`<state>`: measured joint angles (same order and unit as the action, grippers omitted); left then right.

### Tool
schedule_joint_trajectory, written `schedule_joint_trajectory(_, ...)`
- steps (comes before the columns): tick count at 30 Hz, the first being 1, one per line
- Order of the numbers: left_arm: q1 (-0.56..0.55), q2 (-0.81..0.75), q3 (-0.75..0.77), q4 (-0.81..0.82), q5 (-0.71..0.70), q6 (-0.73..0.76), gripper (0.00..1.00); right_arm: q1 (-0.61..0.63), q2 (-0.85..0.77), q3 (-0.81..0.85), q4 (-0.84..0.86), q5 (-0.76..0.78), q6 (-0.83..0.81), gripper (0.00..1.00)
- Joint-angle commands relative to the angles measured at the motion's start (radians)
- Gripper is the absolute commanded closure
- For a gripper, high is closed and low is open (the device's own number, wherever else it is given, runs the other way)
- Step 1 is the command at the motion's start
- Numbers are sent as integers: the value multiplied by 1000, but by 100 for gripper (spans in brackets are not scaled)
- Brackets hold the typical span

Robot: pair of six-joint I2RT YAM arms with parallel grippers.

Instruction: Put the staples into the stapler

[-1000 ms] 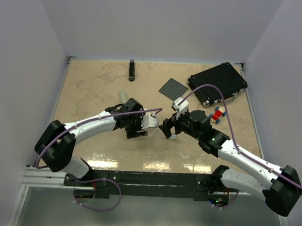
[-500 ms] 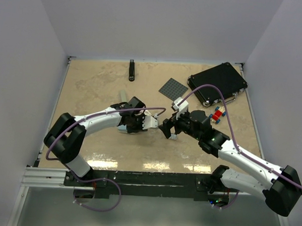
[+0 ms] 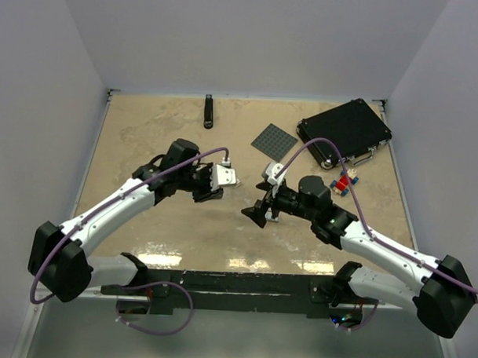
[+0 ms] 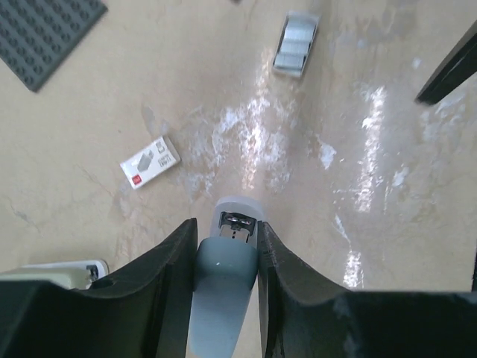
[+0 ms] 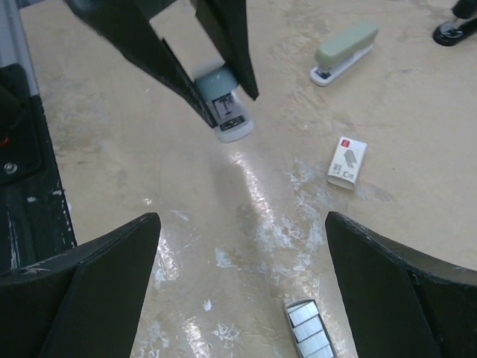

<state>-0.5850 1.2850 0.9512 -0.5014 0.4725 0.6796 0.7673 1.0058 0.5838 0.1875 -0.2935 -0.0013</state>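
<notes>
My left gripper [image 4: 226,226] is shut on a small pale grey-blue stapler [image 4: 222,280] with silvery metal showing at its rounded tip, and holds it above the table. From the right wrist, the held stapler [image 5: 222,104] hangs between the left fingers [image 5: 156,52]. The staples lie below: a tiny white box [image 4: 151,162] [image 5: 346,162] and a small grey tray of staple strips [image 4: 296,52] [image 5: 309,332]. My right gripper [image 5: 242,218] [image 3: 259,213] stands wide open over the table near the tray, holding nothing.
A second small stapler, grey-green on a white base [image 5: 344,52], lies on the table behind the box. A slim black stapler [image 3: 209,111], a grey studded baseplate [image 3: 273,139], a black case [image 3: 344,132] and red-and-blue bricks [image 3: 346,181] sit at the back.
The left gripper closed on the pale stapler and carried it up. The right gripper shifted slightly left, still open.
</notes>
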Motion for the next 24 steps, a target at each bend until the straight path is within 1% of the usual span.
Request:
schedule_joint_trajectory(1,42,-70,-15,70,265,-63,100,3,71,17,79,-162,-118,2)
schedule_joint_trajectory(4,45,-87,-8,80,342,-80,100,12,109,48,86,-205,-146,2)
schedule_joint_trajectory(9,45,-101,11,112,445,-110,100,29,184,103,113,-199,-167,4)
schedule_joint_trajectory(15,45,-101,14,153,489,-143,100,32,238,157,127,-210,-184,15)
schedule_joint_trajectory(20,45,-87,32,152,503,-137,100,36,252,175,135,-225,-181,21)
schedule_joint_trajectory(23,48,-88,37,162,509,-144,100,36,263,180,129,-231,-180,31)
schedule_joint_trajectory(24,51,-88,37,164,512,-147,100,35,266,180,132,-231,-177,36)
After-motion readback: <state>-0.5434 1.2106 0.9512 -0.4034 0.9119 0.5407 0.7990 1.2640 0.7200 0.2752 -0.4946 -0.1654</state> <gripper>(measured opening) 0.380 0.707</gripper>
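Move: The blue stapler is already pinched in the left hand, its middle almost at the fingertips, and lies about 9 cm to the left of the empty right hand, some 3 cm farther out and 7 cm lower. From the left hand, the white box on the table is roughly 8 cm ahead and 5 cm right, and the staple tray about 14 cm right and 1 cm back, both some 12 cm below; the green stapler is around 16 cm ahead and 8 cm left, 11 cm down. Keeping its pinch on the blue stapler, the left hand lifts it about 6 cm while drawing back and then easing right towards the right hand, its wrist tilting some 25 degrees so the fingers point more level. The open right hand goes about 5 cm left to meet it, dipping and then rising most of the way back as it swings counter-clockwise, and starts to narrow its fingers around the stapler's free end without visible contact. ##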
